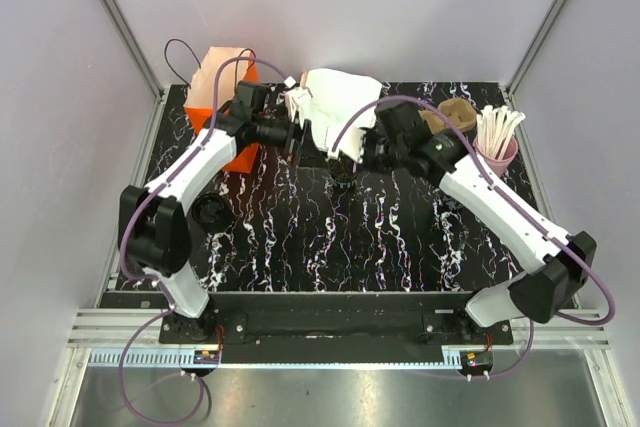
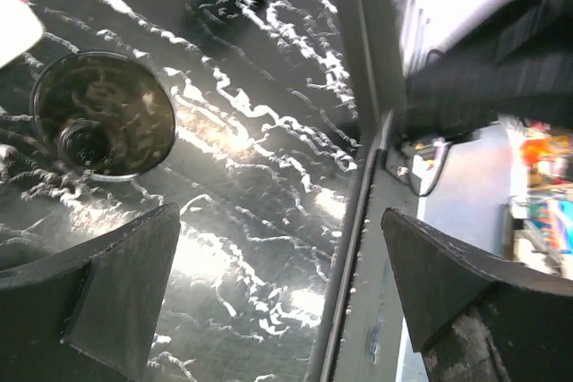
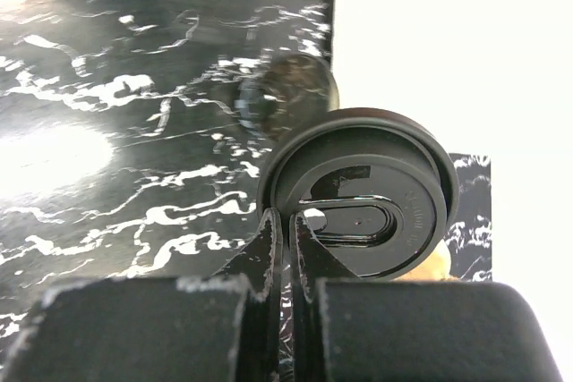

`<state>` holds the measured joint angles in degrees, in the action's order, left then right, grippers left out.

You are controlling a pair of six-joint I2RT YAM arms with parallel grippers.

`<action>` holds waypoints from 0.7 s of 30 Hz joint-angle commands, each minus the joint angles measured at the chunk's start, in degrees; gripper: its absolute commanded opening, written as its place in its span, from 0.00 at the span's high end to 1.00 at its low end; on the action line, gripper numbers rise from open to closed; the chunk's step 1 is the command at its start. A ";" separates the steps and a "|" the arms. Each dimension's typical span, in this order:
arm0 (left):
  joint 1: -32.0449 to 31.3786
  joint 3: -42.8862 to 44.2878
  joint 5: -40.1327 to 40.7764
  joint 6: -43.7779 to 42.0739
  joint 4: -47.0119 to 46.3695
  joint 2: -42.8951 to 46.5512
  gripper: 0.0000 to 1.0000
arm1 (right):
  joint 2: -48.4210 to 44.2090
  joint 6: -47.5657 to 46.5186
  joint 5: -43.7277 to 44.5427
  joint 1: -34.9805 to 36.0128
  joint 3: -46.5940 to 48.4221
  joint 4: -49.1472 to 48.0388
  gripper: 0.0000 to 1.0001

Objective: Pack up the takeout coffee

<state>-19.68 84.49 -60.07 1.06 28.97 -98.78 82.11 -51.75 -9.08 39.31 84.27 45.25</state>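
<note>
The takeout coffee (image 1: 212, 209), a small black cup, stands upright on the marble table near the centre, just in front of the white paper bag. In the left wrist view the takeout coffee (image 2: 103, 114) shows from above at the left, in the right wrist view (image 3: 286, 96) blurred in the distance. My left gripper (image 1: 293, 135) (image 2: 277, 221) is open and holds nothing, up by the left side of the white paper bag (image 1: 335, 107). My right gripper (image 1: 345, 157) (image 3: 286, 221) is shut on the rim of a flat black lid (image 3: 376, 194), just in front of the bag.
An orange bag (image 1: 222, 97) stands at the back left. At the back right are a brown cardboard carrier (image 1: 455, 115) and a pink cup of white sticks (image 1: 497, 147). A metal rail (image 2: 358, 248) runs along the table's edge.
</note>
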 commanded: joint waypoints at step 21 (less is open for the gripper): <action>-0.09 -27.18 22.10 -12.04 -18.51 30.84 0.01 | 37.94 0.95 -14.21 -8.55 42.36 30.15 0.98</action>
<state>-19.75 58.48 -40.12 -9.08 15.77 -70.63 116.75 -50.98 -19.57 30.74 119.15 68.01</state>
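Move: The right hand still holds the black lid by its edge; the dark cup it is bringing the lid to stands about 10 cm ahead, 5 cm to its left and roughly 14 cm below. Beyond the cup lies the white cloth, some 25 cm ahead and 6 cm left of this hand, and the cardboard tray is about 24 cm ahead and 17 cm right, both about 19 cm lower. From the empty left hand, the cup is some 9 cm ahead, 6 cm right and 12 cm below. Still pinching the lid's edge in its shut fingers, the right hand carries it forward about 7 cm and, after a slight rise, down about as far, to close over the cup's rim, tipping forward-down some 25 degrees on the way. The left hand, already wide open, draws off about 6 cm to the left and a little back, rolling as it clears. ##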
